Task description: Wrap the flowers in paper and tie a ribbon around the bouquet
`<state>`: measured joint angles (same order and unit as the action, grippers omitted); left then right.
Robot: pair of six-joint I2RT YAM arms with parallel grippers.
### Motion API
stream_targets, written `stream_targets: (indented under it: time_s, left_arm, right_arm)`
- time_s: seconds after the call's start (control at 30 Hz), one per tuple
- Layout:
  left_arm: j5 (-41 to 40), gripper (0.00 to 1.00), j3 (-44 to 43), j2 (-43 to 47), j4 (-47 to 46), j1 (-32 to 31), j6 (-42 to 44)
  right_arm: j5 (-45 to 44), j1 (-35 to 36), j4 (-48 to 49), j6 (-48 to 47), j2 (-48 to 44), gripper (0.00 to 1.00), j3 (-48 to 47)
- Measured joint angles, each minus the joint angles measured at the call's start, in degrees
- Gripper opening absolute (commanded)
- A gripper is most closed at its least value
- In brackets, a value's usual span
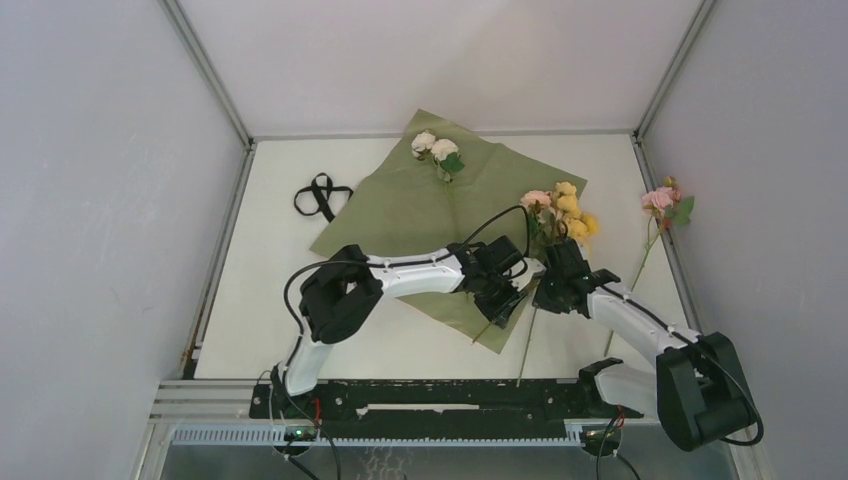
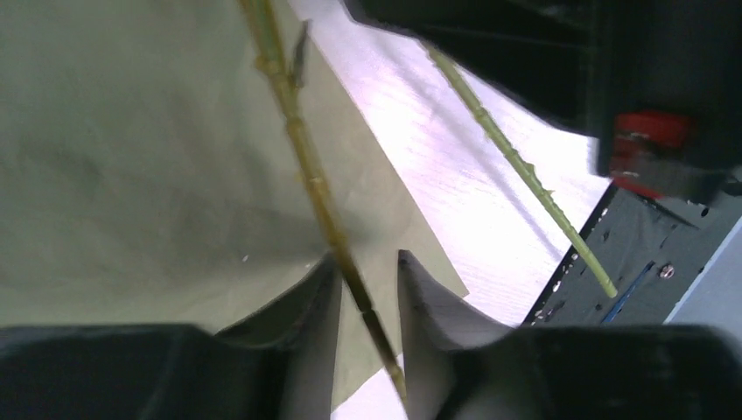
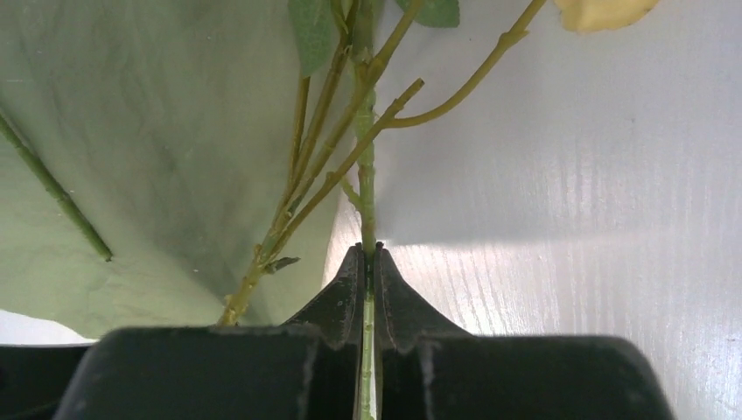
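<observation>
The paper [image 1: 420,225] lies flat, olive green face up. My right gripper [image 3: 368,249] is shut on a green stem [image 3: 366,175] of the pink and yellow flowers [image 1: 560,210], just off the paper's right edge. My left gripper [image 2: 366,262] stands open at the paper's near corner, with a second thin stem [image 2: 302,149] running between its fingers [image 2: 328,280] and touching the left one. In the top view the two grippers sit side by side, left [image 1: 505,300] and right [image 1: 555,270]. The black ribbon [image 1: 322,195] lies looped on the table left of the paper.
White flowers [image 1: 436,150] rest on the paper's far corner. A single pink flower [image 1: 662,200] on a long stem lies by the right wall. White walls enclose the table, and a black rail [image 1: 450,400] runs along its near edge.
</observation>
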<state>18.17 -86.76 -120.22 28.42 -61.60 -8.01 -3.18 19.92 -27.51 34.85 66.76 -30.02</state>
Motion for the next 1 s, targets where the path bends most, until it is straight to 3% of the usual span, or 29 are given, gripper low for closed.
stream_targets:
  time_s: [0.03, 0.07, 0.27, 0.47, 0.67, 0.8, 0.9, 1.0]
  left_arm:
    - [0.09, 0.05, -0.17, -0.09, -0.02, 0.0, 0.04]
    - [-0.04, 0.01, -0.39, -0.15, 0.11, 0.0, -0.31]
    - [0.28, 0.0, -1.66, -0.48, 2.64, 0.74, -0.59]
    - [2.82, 0.0, -9.11, 3.32, 8.7, 3.54, 0.74]
    - [4.15, 0.0, -20.02, 11.3, 12.5, 13.64, 4.02]
    - [4.37, 0.0, -22.77, 16.96, 12.9, 22.21, 5.07]
    - [5.09, 0.0, -22.67, 21.11, 14.4, 30.23, 5.55]
    - [6.36, 0.0, -19.67, 25.77, 14.82, 37.9, 6.08]
  right_arm:
    - [0.59, -0.52, -0.28, -0.04, -0.61, 0.0, 0.09]
    - [1.11, -1.01, -0.39, -0.04, -1.25, 0.0, 0.15]
    - [4.79, -5.97, -1.42, -1.01, -8.61, 0.0, 0.2]
    - [6.69, -12.48, -3.23, -2.56, -16.92, 0.0, 0.2]
    - [8.81, -17.53, -4.28, -5.01, -21.9, 0.0, 0.17]
    - [10.21, -18.78, -5.75, -6.29, -21.42, 0.0, -1.77]
    - [11.06, -17.55, -6.1, -7.65, -18.64, 0.0, -6.38]
    - [9.84, -11.93, -4.92, -9.31, -13.42, 0.0, -14.1]
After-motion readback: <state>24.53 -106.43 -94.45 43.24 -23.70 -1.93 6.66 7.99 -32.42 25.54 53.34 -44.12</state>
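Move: The left hand's half-open fingers straddle the yellow flowers' stem right at the hand point, with the yellow heads about 22 cm ahead and 14 cm to the right. The right hand's gripped pink stem is some 6 cm right and 3 cm ahead of the left hand. From the right hand, the paper's middle is about 14 cm ahead and 18 cm left, a few centimetres lower; the white heads are around 31 cm ahead and 20 cm left. Staying nearly in place at first, the left hand shuts on the yellow flowers' stem, then sweeps it up some 30 cm and forward about 20, swinging left late, while its fingers tilt forward and right and turn counter-clockwise. The right hand keeps its pinch on the pink stem and lifts it about 14 cm, drifting right, then forward and back left, fingertips tipping forward. ##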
